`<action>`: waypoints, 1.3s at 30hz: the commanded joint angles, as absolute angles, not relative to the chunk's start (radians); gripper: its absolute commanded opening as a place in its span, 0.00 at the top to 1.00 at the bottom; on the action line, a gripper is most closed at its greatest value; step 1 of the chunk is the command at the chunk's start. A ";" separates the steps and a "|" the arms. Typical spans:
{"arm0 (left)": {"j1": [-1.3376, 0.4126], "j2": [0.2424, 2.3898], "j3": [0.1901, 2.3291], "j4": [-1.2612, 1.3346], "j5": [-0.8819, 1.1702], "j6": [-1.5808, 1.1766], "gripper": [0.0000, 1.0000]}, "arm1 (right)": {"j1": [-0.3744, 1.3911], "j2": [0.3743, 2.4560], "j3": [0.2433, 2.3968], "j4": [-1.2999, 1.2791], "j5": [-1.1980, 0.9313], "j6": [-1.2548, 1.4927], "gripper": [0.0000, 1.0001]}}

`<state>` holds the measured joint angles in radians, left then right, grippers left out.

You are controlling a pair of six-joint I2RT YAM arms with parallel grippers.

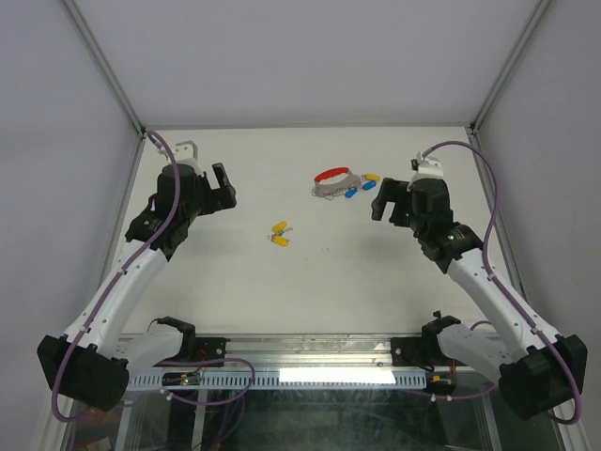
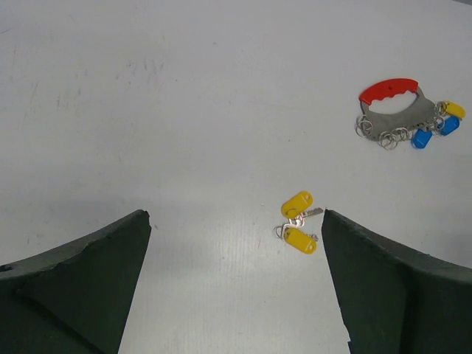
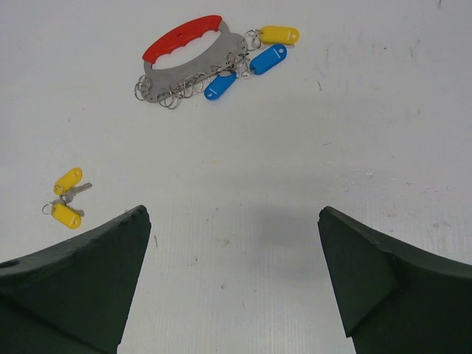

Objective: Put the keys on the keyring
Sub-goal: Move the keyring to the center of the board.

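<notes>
The keyring [image 1: 332,183], a grey metal bunch of small rings with a red curved strip, lies at the back middle of the table. Two blue-capped keys [image 3: 267,57] and a yellow-capped key [image 3: 279,34] lie against its right end. I cannot tell if they are hooked on. A pair of yellow-capped keys [image 1: 280,235] lies loose nearer the middle, also seen as the yellow pair [image 2: 299,221] just inside my left gripper's right finger. My left gripper [image 1: 223,184] hovers open to their left. The right gripper [image 1: 388,200] hovers open, right of the keyring [image 3: 193,66]. Neither holds anything.
White walls with metal corner posts [image 1: 101,66] close in the white table [image 1: 310,291] on three sides. Both arm bases and their cables sit along the near edge [image 1: 310,352].
</notes>
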<state>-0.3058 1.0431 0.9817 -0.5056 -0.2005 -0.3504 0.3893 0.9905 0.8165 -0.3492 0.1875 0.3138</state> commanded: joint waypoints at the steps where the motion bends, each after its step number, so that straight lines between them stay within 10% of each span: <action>1: -0.301 1.047 0.978 -0.456 -0.196 -0.377 0.01 | 0.381 1.016 0.907 -0.373 0.152 0.317 0.00; 7: -0.301 1.073 0.968 -0.467 -0.142 -0.373 0.01 | 0.381 1.129 0.998 -0.461 0.027 0.262 0.02; 16: -0.301 1.016 0.844 -0.424 -0.090 -0.361 0.01 | 0.381 1.467 1.191 -0.487 -0.006 0.242 0.38; 39: -0.301 0.949 0.762 -0.394 -0.039 -0.279 0.01 | 0.441 2.252 1.889 -0.473 -0.083 0.240 0.40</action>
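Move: The keyring with its red handle lies about 21 cm ahead of the right hand, 11 cm to its left and 16 cm below it. The blue and yellow tags hang off its right end, roughly 6 cm right of its middle and level with it. The loose keys with yellow tags lie some 6 cm ahead of the right hand and 25 cm to its left. From the left hand the keyring is about 20 cm ahead, 26 cm right and 19 cm below. The keyring's left end, with its loose rings, is what the right hand reaches for: it swings forward and left about 24 cm over the table and sinks some 13 cm. It tips down about 20 degrees, turns counter-clockwise, and its fingers narrow to just over half open. The empty left hand, wide open, sinks about 7 cm and draws back a little, turning slightly clockwise. ##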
